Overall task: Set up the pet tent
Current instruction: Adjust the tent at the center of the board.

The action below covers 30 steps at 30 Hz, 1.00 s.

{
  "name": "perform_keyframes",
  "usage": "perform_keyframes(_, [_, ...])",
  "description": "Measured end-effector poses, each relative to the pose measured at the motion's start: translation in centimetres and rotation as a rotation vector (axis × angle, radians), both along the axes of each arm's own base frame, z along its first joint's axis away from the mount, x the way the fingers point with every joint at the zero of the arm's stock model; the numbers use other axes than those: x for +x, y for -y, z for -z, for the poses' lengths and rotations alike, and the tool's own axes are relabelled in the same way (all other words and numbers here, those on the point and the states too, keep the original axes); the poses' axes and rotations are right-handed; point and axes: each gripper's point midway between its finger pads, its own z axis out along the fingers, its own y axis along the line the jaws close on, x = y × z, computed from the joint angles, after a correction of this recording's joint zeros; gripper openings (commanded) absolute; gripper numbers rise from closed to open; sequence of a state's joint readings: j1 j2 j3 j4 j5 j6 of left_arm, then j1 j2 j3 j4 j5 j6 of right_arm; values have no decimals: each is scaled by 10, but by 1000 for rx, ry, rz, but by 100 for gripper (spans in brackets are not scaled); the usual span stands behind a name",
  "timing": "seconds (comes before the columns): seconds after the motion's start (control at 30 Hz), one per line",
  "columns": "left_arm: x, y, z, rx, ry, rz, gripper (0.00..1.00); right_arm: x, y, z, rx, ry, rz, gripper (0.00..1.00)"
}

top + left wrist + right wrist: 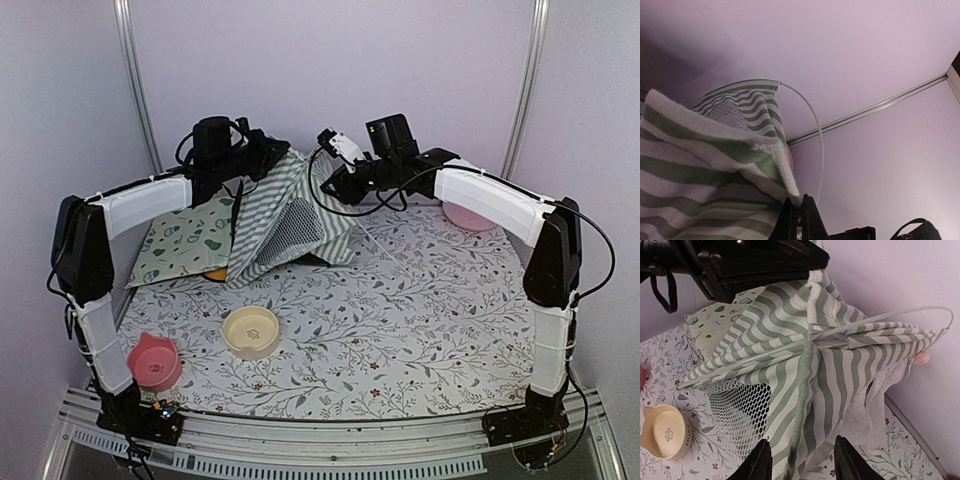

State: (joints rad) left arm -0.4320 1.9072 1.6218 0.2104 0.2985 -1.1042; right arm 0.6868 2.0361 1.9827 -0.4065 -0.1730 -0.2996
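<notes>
The pet tent (290,215) stands half raised at the back of the table, grey-green and white stripes with a mesh window (297,230). My left gripper (270,160) holds its top corner from the left. In the left wrist view the jaws (799,202) are pinched on a striped fabric tip (715,165), and a thin white pole (817,130) arcs beside it. My right gripper (335,185) hovers at the tent's right side. Its dark fingers (762,460) stand apart in front of the striped cloth (840,365) and hold nothing. A bent pole (900,312) and the lace flap (875,400) show.
A cream mat with teal shapes (185,240) lies left of the tent, with something orange (215,273) at its edge. A cream bowl (250,331) and a pink bowl (155,362) sit front left. Another pink dish (465,215) is back right, behind the right arm.
</notes>
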Motion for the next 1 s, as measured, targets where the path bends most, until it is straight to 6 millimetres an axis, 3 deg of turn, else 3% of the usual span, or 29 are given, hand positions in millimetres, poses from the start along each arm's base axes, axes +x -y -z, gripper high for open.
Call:
perform_keyframes(0.13, [-3,-1,-1,3,-4,-11,0,-1,0,3,-1,-22,1,10])
perform_keyframes(0.2, [-5,-3,-3,3,-4,-17,0,-2,0,3,-1,-28,-2,5])
perform_keyframes(0.57, [-10,-25,-11,-18,-29,-37,0,-26,14,22,-18,-74,-21,3])
perform_keyframes(0.8, [-17,-43,-22,-45,-34,-29,0,-61,50,48,-29,-129,-12,3])
perform_keyframes(1.0, [-7,-77,-30,-68,-21,-95,0,-81,83,87,-90,-221,34,7])
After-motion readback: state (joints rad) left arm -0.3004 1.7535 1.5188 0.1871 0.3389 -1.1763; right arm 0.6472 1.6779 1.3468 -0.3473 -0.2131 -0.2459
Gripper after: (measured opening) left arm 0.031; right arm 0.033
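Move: The left hand still pinches the striped tent's upper corner; the tent's middle lies some 6 cm back and 15 cm below it, about level sideways. From that hand the leaf-print mat is about 23 cm left, level ahead and 30 cm down; the cream bowl is 23 cm back, 9 left and 31 down. From the right hand the bare pole slants about 8 cm right, 3 back and 12 below, the tent's middle 9 left, 2 ahead and 11 below. Left hand draws the pinched tent corner 8 cm left; right fingers shut and withdraw down, right and back. ##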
